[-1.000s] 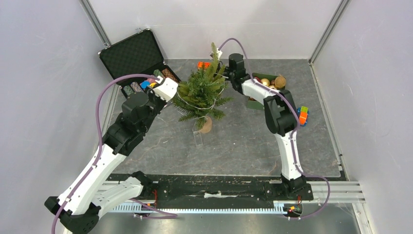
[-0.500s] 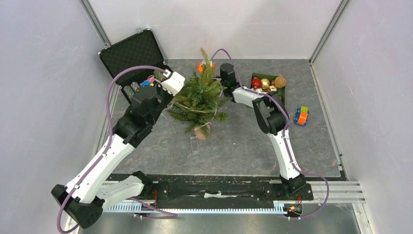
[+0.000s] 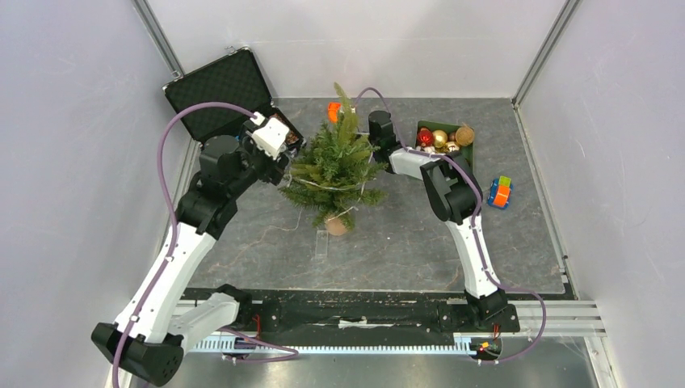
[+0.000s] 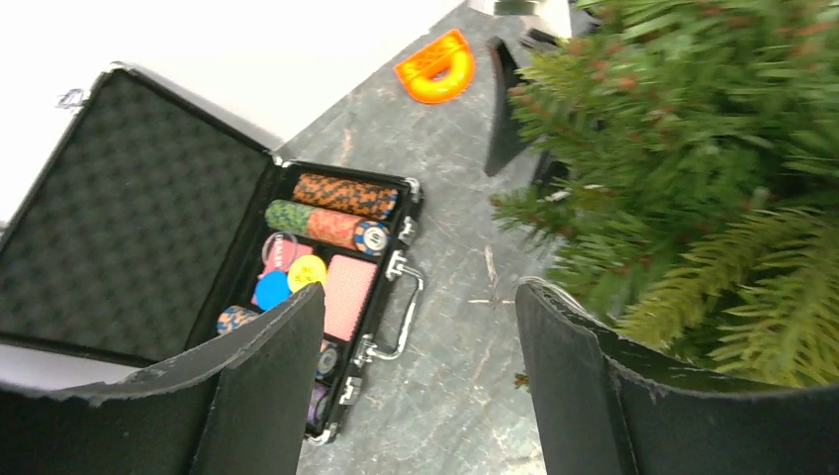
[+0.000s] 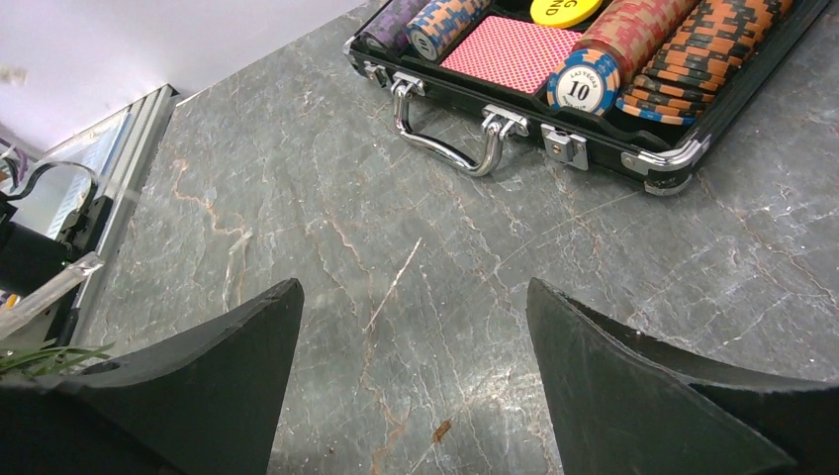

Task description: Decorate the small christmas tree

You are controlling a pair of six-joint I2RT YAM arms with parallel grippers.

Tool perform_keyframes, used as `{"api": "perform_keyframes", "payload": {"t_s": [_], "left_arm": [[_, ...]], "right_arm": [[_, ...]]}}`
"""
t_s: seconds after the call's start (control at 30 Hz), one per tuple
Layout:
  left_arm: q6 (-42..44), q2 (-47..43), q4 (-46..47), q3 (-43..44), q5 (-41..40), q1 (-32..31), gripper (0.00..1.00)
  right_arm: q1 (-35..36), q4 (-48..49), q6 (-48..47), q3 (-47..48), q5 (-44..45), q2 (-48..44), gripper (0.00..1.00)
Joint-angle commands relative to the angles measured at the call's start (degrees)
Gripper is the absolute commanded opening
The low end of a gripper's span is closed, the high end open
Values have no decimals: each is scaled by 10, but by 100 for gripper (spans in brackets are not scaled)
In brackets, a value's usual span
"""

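Note:
The small christmas tree (image 3: pixel 335 166) stands upright mid-table on its tan stump base (image 3: pixel 336 225), with a thin pale wire (image 3: pixel 321 184) looped round its lower branches. My left gripper (image 3: pixel 280 162) is open and empty just left of the tree. In the left wrist view (image 4: pixel 420 297) the tree's branches (image 4: pixel 693 148) lie beside its right finger. My right gripper (image 3: pixel 367 145) is at the tree's right side, partly hidden by branches. In the right wrist view (image 5: pixel 416 287) it is open and empty, low over the bare table.
An open black briefcase (image 3: pixel 226 89) of poker chips (image 4: pixel 326 223) sits back left. A green tray (image 3: pixel 468 144) with ball ornaments (image 3: pixel 440 136) stands back right. An orange ring (image 3: pixel 333 111) lies behind the tree, a coloured cube (image 3: pixel 501 191) at right, a clear strip (image 3: pixel 323 242) in front.
The tree has gone from leaning to upright, and its base has shifted slightly nearer. My left gripper has drawn back left from the branches. My right wrist has shifted a little beside the tree.

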Motion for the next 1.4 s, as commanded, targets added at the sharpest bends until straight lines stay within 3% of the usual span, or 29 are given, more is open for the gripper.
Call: {"api": "perform_keyframes", "payload": {"t_s": [0.0, 0.27, 0.57, 0.9, 0.97, 1.03, 1.07, 1.1, 1.17, 1.23, 1.37], "left_arm": [[-10, -17, -105, 39, 90, 16, 78], [6, -33, -256, 72, 135, 28, 80], [37, -44, -296, 119, 56, 28, 82], [44, -41, -365, 190, 147, 27, 83], [22, -51, -329, 171, 73, 28, 83], [19, -52, -247, 108, -52, 45, 83], [32, -41, -211, 73, -67, 65, 83], [40, -22, -199, 53, -34, 101, 83], [25, 21, -201, 45, 136, 190, 82], [2, 52, -191, 35, 254, 270, 82], [-32, 27, -43, -99, 406, 301, 80]], "right_arm": [[4, 0, -26, -2, -2, -39, 86], [4, -21, -41, 2, -1, -36, 85], [4, -45, -70, -31, -12, -53, 83], [4, -52, -69, -37, -3, -62, 83], [4, -55, -69, -39, -4, -65, 83], [5, -55, -75, -44, -3, -70, 83], [4, -56, -76, -46, -1, -70, 83], [4, -58, -78, -44, -1, -69, 83], [4, -66, -80, -43, -1, -70, 83], [4, -68, -79, -49, 2, -74, 83], [5, -67, -81, -71, 4, -93, 83]]}}
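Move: Down on the table, the loose tail of the light string lies about 10 cm back from the empty left hand, 4 cm to its left and some 31 cm below. The tree's middle is roughly 15 cm to that hand's right, 6 cm back and 11 cm lower; the poker case lies about 14 cm ahead, 8 cm left and 29 cm below. From the right hand, behind the tree, the tail is about 22 cm back, 26 cm left and 10 cm down. Backing off from the tree's left side by about 9 cm with its fingers already open, the left hand dips and rises again, then swings quickly left, forward and down, some 11 cm below that high point, towards the string's loose tail, tipping its fingers about 25 degrees further down. The open right hand eases 2 cm back behind the tree. ##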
